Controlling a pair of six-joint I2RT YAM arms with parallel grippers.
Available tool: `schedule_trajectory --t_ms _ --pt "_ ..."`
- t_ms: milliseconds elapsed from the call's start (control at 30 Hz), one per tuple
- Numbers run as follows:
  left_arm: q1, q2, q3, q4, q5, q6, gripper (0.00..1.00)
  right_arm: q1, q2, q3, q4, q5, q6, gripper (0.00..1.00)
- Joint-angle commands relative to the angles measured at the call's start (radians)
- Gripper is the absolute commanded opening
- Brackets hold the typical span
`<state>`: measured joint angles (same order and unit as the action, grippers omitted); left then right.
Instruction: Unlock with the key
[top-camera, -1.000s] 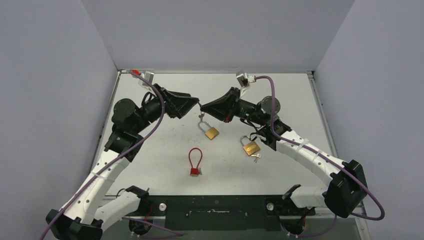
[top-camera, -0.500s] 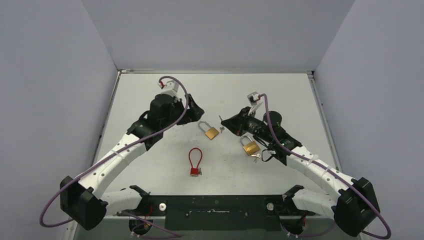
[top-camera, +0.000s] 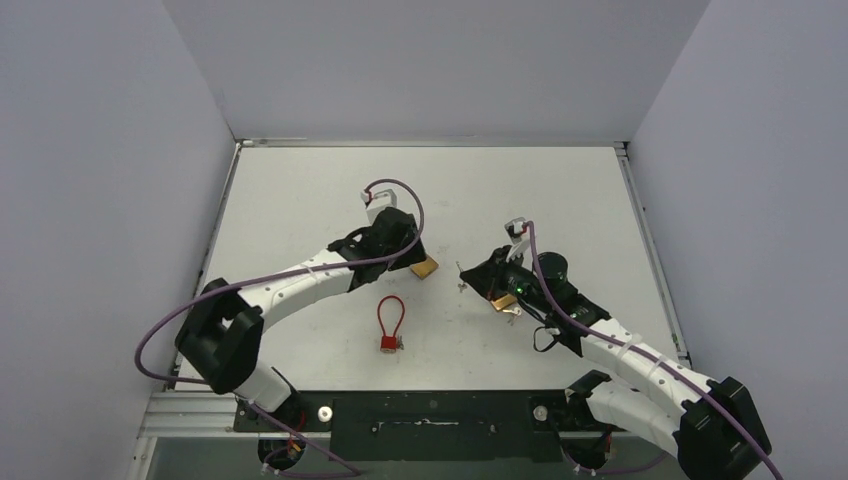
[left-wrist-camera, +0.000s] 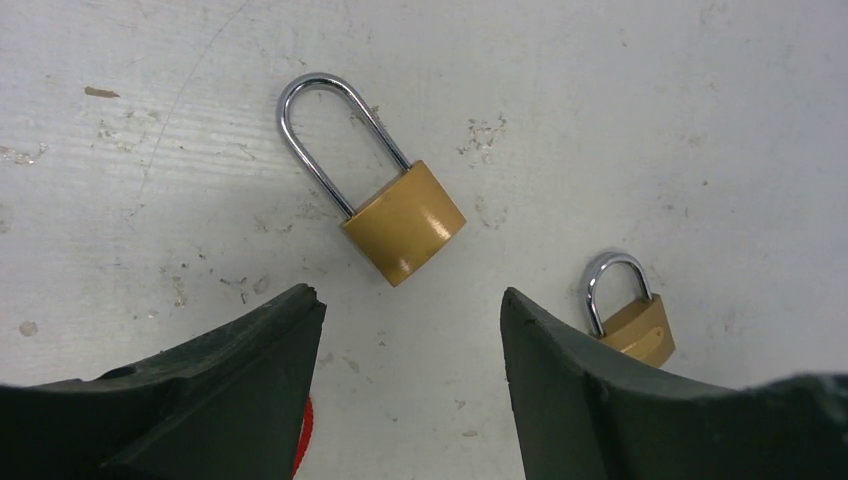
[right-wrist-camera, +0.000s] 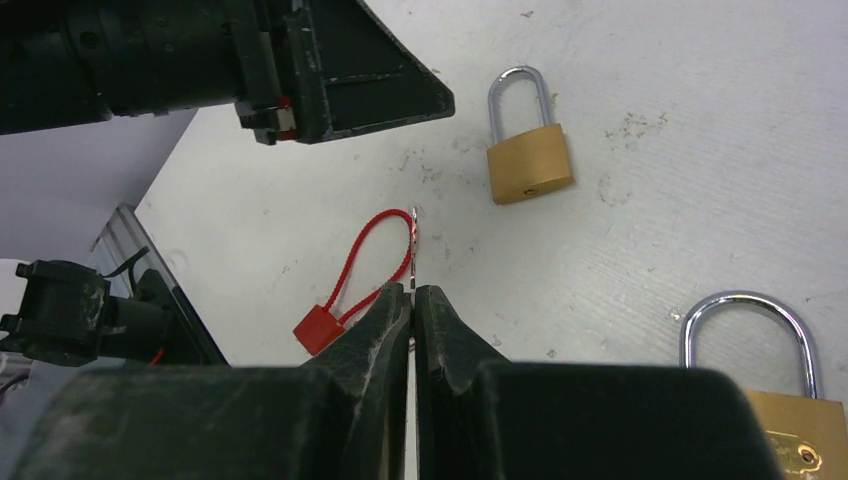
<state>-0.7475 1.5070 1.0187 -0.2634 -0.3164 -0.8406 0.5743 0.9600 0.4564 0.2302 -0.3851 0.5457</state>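
A brass padlock with a long shackle (left-wrist-camera: 405, 222) lies flat on the table, just ahead of my open left gripper (left-wrist-camera: 410, 295), which holds nothing. From above, the left gripper (top-camera: 400, 250) covers most of that padlock (top-camera: 427, 267). My right gripper (right-wrist-camera: 413, 290) is shut on the key (right-wrist-camera: 413, 245), whose thin blade sticks out edge-on between the fingertips. In the top view the right gripper (top-camera: 470, 280) hovers right of the padlock, with the key (top-camera: 460, 287) at its tip. The key is apart from the padlock (right-wrist-camera: 528, 160).
A second, shorter brass padlock (right-wrist-camera: 790, 425) lies under the right gripper, mostly hidden from above (top-camera: 503, 300). A red cable lock (top-camera: 390, 322) lies nearer the bases, left of the key. Grey walls close in the white table (top-camera: 300, 190) on three sides.
The left arm swung forward from the back and came down over the long-shackle padlock, its jaws widening then narrowing a little. The right gripper moved nearer and lower with the key.
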Motion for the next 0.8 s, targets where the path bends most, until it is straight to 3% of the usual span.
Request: schedule_trajectory --t_ms 0,300,467,767 --pt "-0.006 0.11 0.099 0.073 -0.042 -0.052 0.61 -0.01 -0.021 -0.025 0.04 0.017 -0.017 0.0" --pt "-0.005 0.349 0.296 -0.034 -0.291 -0.107 0.51 -0.014 -0.037 -0.066 0.032 0.011 -0.001 0.0" --pt "0.004 0.477 0.376 -0.074 -0.24 -0.11 0.47 -0.016 -0.037 -0.067 0.023 0.017 0.003 0.0" --pt "0.016 0.567 0.416 -0.158 -0.196 -0.1 0.42 -0.019 -0.031 -0.056 0.01 0.028 -0.003 0.0"
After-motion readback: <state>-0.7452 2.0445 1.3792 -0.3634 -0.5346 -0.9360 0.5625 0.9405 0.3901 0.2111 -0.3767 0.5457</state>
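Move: The nearer brass padlock lies flat about 6 cm ahead of the left hand, 2 cm to its right and 12 cm below. The red cable lock is some 9 cm back and 3 cm to the left of that hand; the big padlock is 20 cm to its right and 1 cm back. From the right hand, which still holds the key, the brass padlock is about 15 cm ahead, 9 cm left and 16 cm down. Down onto the brass padlock, where shackle meets body, comes the left hand: about 10 cm lower and 7 cm forward, the last bit nearly straight down with a slight draw back. It turns some 15–20 degrees, largely rolling left side up and counter-clockwise, while the fingers close about a third of their gap. The right hand, keeping the key pinched, sinks about 3 cm and then holds. ##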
